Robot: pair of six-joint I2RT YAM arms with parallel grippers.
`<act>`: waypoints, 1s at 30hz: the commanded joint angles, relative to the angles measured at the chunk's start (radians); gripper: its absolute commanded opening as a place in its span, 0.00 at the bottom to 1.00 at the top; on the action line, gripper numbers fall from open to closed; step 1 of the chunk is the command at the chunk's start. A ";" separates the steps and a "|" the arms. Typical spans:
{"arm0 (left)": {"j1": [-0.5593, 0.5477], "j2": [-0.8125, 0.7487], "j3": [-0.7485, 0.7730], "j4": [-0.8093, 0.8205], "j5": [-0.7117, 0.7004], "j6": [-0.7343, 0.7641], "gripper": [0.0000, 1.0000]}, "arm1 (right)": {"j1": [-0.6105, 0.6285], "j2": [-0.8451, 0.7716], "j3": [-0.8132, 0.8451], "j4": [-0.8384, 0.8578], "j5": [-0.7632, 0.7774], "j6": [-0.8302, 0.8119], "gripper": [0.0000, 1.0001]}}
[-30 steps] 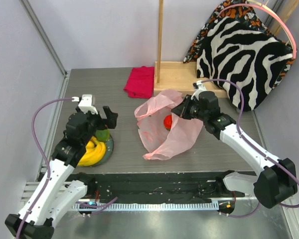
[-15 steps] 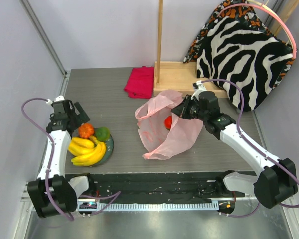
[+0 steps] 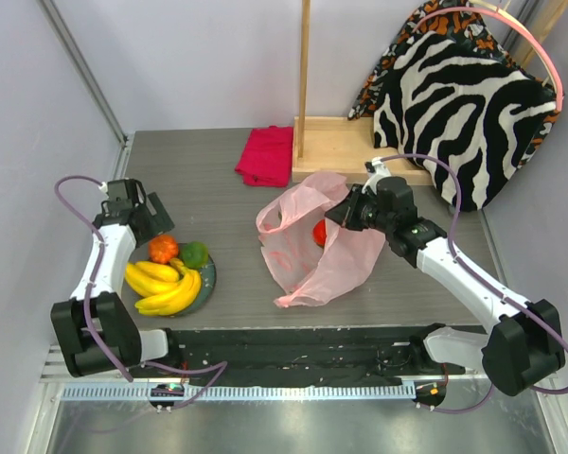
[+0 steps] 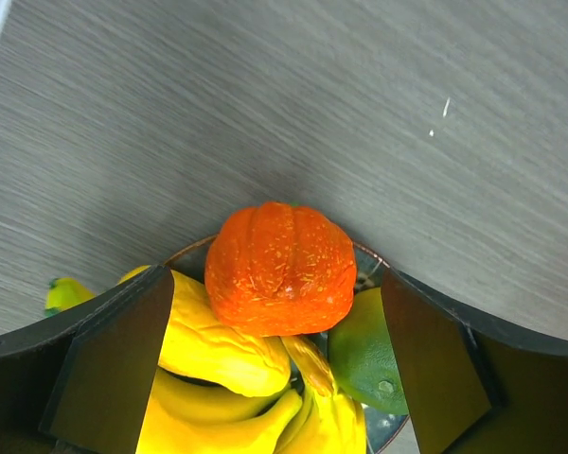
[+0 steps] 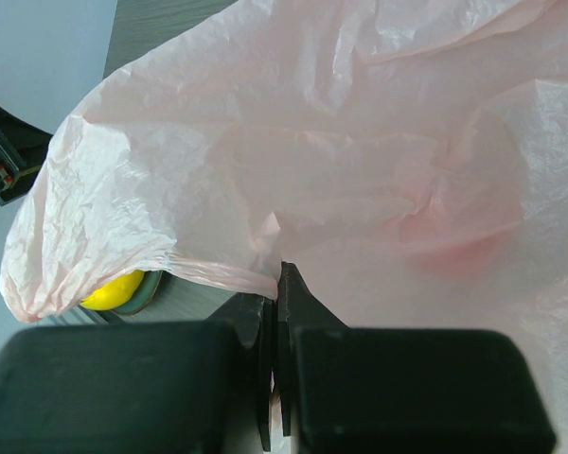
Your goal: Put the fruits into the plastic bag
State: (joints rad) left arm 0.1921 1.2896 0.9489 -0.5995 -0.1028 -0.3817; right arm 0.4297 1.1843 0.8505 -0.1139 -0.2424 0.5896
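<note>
On the grey-blue plate [image 3: 211, 275] at the left lie yellow bananas [image 3: 161, 287], an orange fruit [image 3: 163, 248] and a green fruit [image 3: 194, 253]. My left gripper [image 3: 151, 219] hovers just behind them, open and holding nothing. In the left wrist view the orange fruit [image 4: 279, 270] sits ahead of the left gripper [image 4: 275, 378], with the bananas [image 4: 218, 378] and the green fruit [image 4: 364, 355] between its fingers. The pink plastic bag [image 3: 312, 260] lies at the centre with a red fruit [image 3: 319, 230] inside. My right gripper [image 3: 346, 213] is shut on the bag's rim [image 5: 218, 272] and holds it up.
A folded magenta cloth [image 3: 266, 154] lies at the back. Beside it stands a wooden post on a wooden base [image 3: 350, 156]. A zebra-print cushion [image 3: 459, 104] leans at the back right. A wall and metal rail run close along the left side.
The left arm swung off the plate toward the left wall, uncovering the fruits, then edged back toward the orange fruit. The right gripper kept the bag rim lifted, nearly still.
</note>
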 commanded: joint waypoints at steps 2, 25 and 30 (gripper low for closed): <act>0.004 0.034 0.031 -0.013 0.058 0.017 0.95 | -0.003 -0.032 0.001 0.063 -0.020 -0.001 0.01; 0.003 0.163 0.057 -0.077 0.029 0.009 0.77 | -0.003 -0.023 -0.011 0.091 -0.040 0.012 0.01; 0.003 0.146 0.056 -0.069 0.026 0.007 0.64 | -0.003 -0.020 -0.014 0.097 -0.043 0.016 0.01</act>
State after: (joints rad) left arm 0.1921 1.4525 0.9703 -0.6674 -0.0605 -0.3843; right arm 0.4297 1.1843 0.8371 -0.0750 -0.2756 0.5953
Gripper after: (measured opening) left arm 0.742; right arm 0.028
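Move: The orange pumpkin sits roughly 6 cm below the left hand, about 1 cm back and 1 cm to its right. The green fruit beside the pumpkin lies some 8 cm to the hand's right and 2 cm back. The bananas lie about 10 cm back and 2 cm right; all are at about the pumpkin's level. From the right hand, the pumpkin is about 42 cm left, 1 cm back and 14 cm lower. Down onto the orange pumpkin, the left hand sinks about 5 cm, its wrist tipping some 10 degrees so the wide-open fingers point more steeply at the table. Once low, it stops and the fingers narrow by about a quarter of their range, straddling the pumpkin and pinching its two sides. ##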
